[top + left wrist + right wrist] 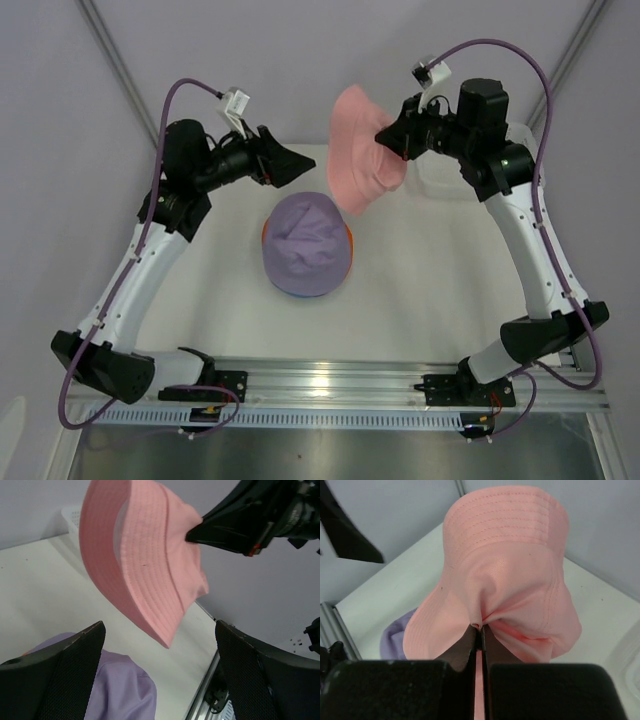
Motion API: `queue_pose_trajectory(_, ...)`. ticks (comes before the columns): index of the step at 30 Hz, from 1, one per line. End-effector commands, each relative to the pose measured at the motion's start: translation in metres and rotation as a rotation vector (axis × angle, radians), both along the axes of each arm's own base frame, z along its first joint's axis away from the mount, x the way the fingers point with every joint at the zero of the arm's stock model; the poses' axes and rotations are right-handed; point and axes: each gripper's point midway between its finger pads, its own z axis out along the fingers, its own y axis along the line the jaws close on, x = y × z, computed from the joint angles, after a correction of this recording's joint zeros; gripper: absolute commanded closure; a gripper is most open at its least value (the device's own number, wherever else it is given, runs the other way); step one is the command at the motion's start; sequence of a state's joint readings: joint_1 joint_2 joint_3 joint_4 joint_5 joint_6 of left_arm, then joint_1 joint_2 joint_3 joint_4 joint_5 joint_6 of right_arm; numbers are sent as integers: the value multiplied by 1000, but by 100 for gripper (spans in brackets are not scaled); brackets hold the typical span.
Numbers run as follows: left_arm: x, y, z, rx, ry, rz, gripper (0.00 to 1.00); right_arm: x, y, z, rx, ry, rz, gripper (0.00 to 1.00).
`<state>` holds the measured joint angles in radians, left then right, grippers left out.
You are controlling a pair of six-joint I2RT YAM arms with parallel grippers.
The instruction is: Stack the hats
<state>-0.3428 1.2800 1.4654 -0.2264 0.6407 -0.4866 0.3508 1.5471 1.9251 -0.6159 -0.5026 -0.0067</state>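
My right gripper [383,133] is shut on the crown of the pink hat [358,148] and holds it in the air, brim facing left, behind and right of the stack. The hat fills the right wrist view [505,575] and hangs in the left wrist view [145,555]. The lavender hat [305,242] lies on top of a stack at the table's middle. An orange brim edge [349,237] and a blue edge [300,294] peek from under it. My left gripper [300,163] is open and empty, above and behind-left of the stack.
A white mesh basket [440,180] stands at the back right, under my right arm. The aluminium rail [330,385] runs along the table's near edge. Grey walls close the back and sides.
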Motion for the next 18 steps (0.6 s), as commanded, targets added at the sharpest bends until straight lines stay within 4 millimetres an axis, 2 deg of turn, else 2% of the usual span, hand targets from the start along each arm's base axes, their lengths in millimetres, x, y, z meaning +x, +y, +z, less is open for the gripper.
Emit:
queue_pose_trajectory(1,3,-9,-2,-47,3,-24,7,-35,15,37,79,-66,96,100)
queue_pose_trajectory(4,14,-14,-2,-56,14,-13,8,-48,26,23,75,-21,120,100)
queue_pose_trajectory(5,17,-15,-6,-50,24,-8,8,-54,28,29,96,-39,131,100)
queue_pose_trajectory(6,19,-16,-1,-53,19,-3,9,-58,31,20,101,-14,148,100)
queue_pose_trajectory(7,25,-19,-7,-51,35,-3,11,-61,34,20,113,-6,155,100)
queue_pose_trajectory(12,26,-29,-5,-78,46,-49,25,-71,42,20,116,-6,178,100)
queue_pose_trajectory(15,22,-34,-3,-83,38,-76,36,-70,44,18,113,-3,179,100)
queue_pose_trajectory(16,20,-37,-4,-83,40,-85,46,-69,44,17,113,0,179,100)
queue_pose_trajectory(18,17,-39,-6,-87,51,-97,58,-68,48,14,115,10,190,100)
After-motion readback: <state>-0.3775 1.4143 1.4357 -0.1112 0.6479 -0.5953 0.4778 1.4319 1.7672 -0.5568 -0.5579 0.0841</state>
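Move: The pink hat hangs from the right gripper, its middle about 13 cm to the left hand's right, 5 cm ahead and roughly 2 cm below; its brim is the nearest part. The purple hat on the stack lies about 2 cm back from the left hand, level sideways and some 22 cm below. From the right hand, the purple hat is about 17 cm left, 8 cm back and 22 cm down; the white basket is roughly 33 cm right, 25 cm ahead and 38 cm down. Bring the left gripper down about 4 cm while sliding it 3 cm forward and 3 cm right to the near brim of the pink hat, and close its wide-open fingers to about half around the brim. Keep the right pinch shut and draw the hat back some 6 cm and left 4 cm to meet it, turning about 10 degrees counter-clockwise, then hold there. ##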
